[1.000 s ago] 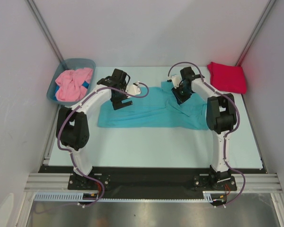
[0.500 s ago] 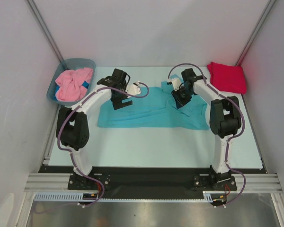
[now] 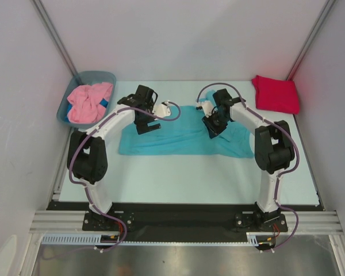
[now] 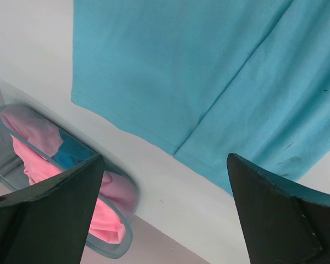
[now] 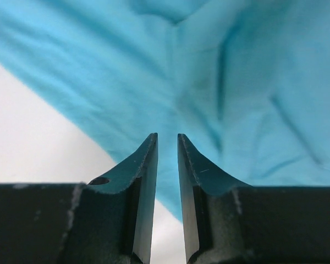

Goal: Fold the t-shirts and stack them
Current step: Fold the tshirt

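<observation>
The turquoise t-shirt [image 3: 178, 138] lies spread flat across the middle of the table, rumpled at its right end. My left gripper [image 3: 142, 127] hovers over its upper left part, open wide and empty; in the left wrist view [image 4: 165, 214] the shirt's hem [image 4: 209, 66] lies ahead. My right gripper [image 3: 214, 130] is above the shirt's upper right part. Its jaws [image 5: 167, 137] are almost together with only a slim gap and hold nothing, with wrinkled turquoise cloth [image 5: 236, 82] below. The crimson shirt [image 3: 276, 94] lies folded at the back right. The pink shirt [image 3: 89, 102] is bundled in the tub.
The grey-blue tub [image 3: 98, 73] stands at the back left corner and also shows in the left wrist view [image 4: 113, 242], with the pink cloth [image 4: 38, 132] inside. White walls close in the table on three sides.
My right gripper has moved left and a little nearer over the turquoise shirt. The left arm has stayed in place.
</observation>
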{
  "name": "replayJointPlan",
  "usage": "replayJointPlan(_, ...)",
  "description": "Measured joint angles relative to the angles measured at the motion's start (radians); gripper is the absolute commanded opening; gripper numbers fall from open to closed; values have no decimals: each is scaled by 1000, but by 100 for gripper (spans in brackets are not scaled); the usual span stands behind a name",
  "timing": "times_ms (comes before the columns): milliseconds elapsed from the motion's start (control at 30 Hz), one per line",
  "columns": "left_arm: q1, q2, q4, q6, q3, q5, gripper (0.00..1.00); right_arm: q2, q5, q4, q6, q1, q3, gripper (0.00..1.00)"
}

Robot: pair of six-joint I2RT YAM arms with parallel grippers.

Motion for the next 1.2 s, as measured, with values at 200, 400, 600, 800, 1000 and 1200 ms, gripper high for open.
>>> replayJointPlan(200, 0, -5, 8, 0, -13, -1, 100, -10, 189, 116, 6, -10, 8, 26)
replayJointPlan(400, 0, -9, 11, 0, -13, -13, 100, 98, 266, 173, -1, -18, 116, 26)
replayJointPlan(600, 0, -10, 14, 5, -16, -20, 100, 204, 278, 169, -1, -25, 166, 25)
replayJointPlan(800, 0, -11, 17, 9, -22, -29, 100, 214, 216, 142, 0, -55, 211, 26)
replayJointPlan(1000, 0, -11, 18, 8, -22, -29, 100, 214, 130, 54, 14, -85, 261, 25)
replayJointPlan(1200, 0, -11, 18, 8, -21, -28, 100, 214, 41, -3, 21, -89, 290, 26)
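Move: Just ahead of the right hand, about 7 cm out and 4 cm below it, lies the small bunched fold in the blue t-shirt. The t-shirt's loose sleeve flap spreads some 19 cm ahead, about 1 cm to the left. The t-shirt's near edge runs roughly 10 cm back, and the red cloth sits about 24 cm ahead and 35 cm to the right. From the left hand the fold is some 33 cm to the right, 2 cm farther out and 10 cm lower. Sweeping out from the t-shirt's near side towards its bunched fold, the right hand goes about 10 cm forward and some 3 cm to its right, fingers still nearly shut. It rises slightly, swings its fingertips outward some 15 degrees, dips about 4 cm, then lifts again and eases back a little while the tilt mostly unwinds. Contact with the cloth can't be made out. ##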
